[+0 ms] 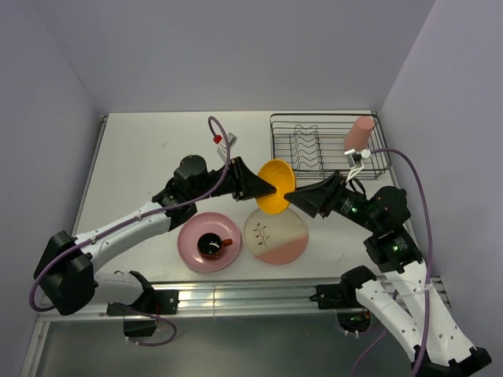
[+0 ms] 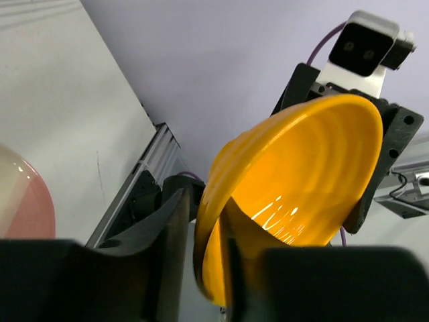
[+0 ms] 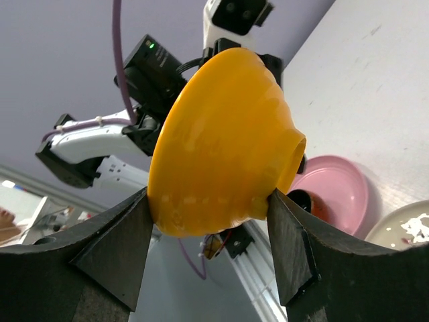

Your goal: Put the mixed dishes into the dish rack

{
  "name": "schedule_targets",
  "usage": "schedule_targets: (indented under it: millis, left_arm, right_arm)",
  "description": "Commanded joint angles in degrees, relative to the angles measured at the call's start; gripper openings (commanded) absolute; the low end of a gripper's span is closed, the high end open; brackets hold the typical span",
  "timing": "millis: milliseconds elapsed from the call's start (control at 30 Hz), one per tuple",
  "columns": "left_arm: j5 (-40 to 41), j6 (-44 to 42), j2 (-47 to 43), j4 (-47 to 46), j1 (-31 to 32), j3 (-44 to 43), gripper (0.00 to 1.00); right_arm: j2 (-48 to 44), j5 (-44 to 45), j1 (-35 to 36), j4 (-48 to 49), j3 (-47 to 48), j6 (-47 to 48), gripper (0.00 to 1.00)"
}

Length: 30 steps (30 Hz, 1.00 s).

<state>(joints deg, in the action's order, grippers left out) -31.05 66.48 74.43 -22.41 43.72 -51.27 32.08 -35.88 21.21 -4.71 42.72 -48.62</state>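
The yellow bowl hangs on edge in the air between both arms, above the cream plate. My right gripper is shut on the bowl's outer body, one finger pressed to each side. My left gripper straddles the opposite rim, with a gap showing between its outer finger and the rim. The pink plate lies on the table with the small red-orange cup on it. The pink tumbler stands at the right end of the dish rack.
The rack sits at the back right of the white table, close to the right wall. A metal rail runs along the near edge. A purple cable with a red tag arches over the left arm.
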Motion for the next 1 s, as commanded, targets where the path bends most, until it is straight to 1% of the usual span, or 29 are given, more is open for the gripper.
schedule_targets:
  millis: [0,33,67,167,233,267,467,600,767,867,900,967]
  left_arm:
    - [-0.68,-1.44,0.19,-1.23,1.71,-1.65,0.36]
    - [-0.68,-1.53,0.1,-1.32,1.71,-1.64,0.41]
    - [-0.59,-1.53,0.01,-1.58,1.71,-1.47,0.51]
    - [-0.59,-1.61,-0.52,-1.93,1.71,-1.12,0.62]
    - [-0.59,-1.88,-0.87,-1.75,1.71,-0.94,0.66]
    - [-0.59,-1.79,-0.96,-1.84,1.63,-0.77,0.7]
    - [-0.77,-1.79,-3.06,-2.46,0.05,0.99,0.81]
    - [-1.56,-2.05,-5.17,-2.29,-1.71,2.48,0.86]
    - [-2.17,-4.34,-7.46,2.01,-5.75,3.01,0.92]
    - [-2.0,-6.18,-9.04,4.66,-8.21,3.1,0.92]
    - [-1.65,-6.79,-9.65,6.84,-8.74,3.01,0.93]
    - [0.28,-8.38,-10.62,9.31,-9.97,3.1,0.92]
  right_arm:
    - [-0.26,-2.18,1.46,3.83,0.87,-0.16,0.0]
    - [-0.35,-2.0,1.46,3.74,0.87,-0.16,0.0]
    - [-0.43,-1.92,1.46,3.4,0.96,-0.07,0.0]
    - [-0.52,-1.65,1.38,2.87,1.14,0.28,0.0]
    - [-0.61,-1.3,1.46,2.69,1.31,0.37,0.0]
    - [-0.7,-1.3,1.46,2.51,1.23,0.46,0.0]
    - [-0.96,0.8,1.46,-0.29,1.58,2.04,0.0]
    - [-0.79,2.74,1.46,-2.58,2.19,3.53,0.0]
    - [-0.09,4.5,1.55,-4.69,2.81,4.85,0.0]
    - [0.71,5.9,1.46,-6.45,4.12,6.17,0.0]
    - [0.97,7.04,1.46,-6.97,4.65,6.95,0.0]
    - [2.19,8.62,1.46,-9.07,6.66,8.44,0.0]
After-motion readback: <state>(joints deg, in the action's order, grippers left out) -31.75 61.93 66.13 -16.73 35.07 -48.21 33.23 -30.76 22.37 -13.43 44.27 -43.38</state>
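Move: The yellow bowl is held between the hands: its middle is about 6 cm right of the left hand, 1 cm ahead and slightly above; from the right hand it is some 6 cm left and 4 cm ahead. The right hand's goal, the dish rack, lies about 42 cm ahead of it, 20 cm right and 29 cm lower, with the flowered plate 7 cm ahead, 4 cm left and 34 cm below that hand. The left fingers let go of the bowl's rim, spreading wide almost on the spot, then the left hand backs away leftward about 5 cm and a little forward, swinging slightly counter-clockwise. The right hand keeps its grip at the bowl's foot, nearly still at first, then sinks about 2.5 cm, easing slightly forward as its left side dips. ##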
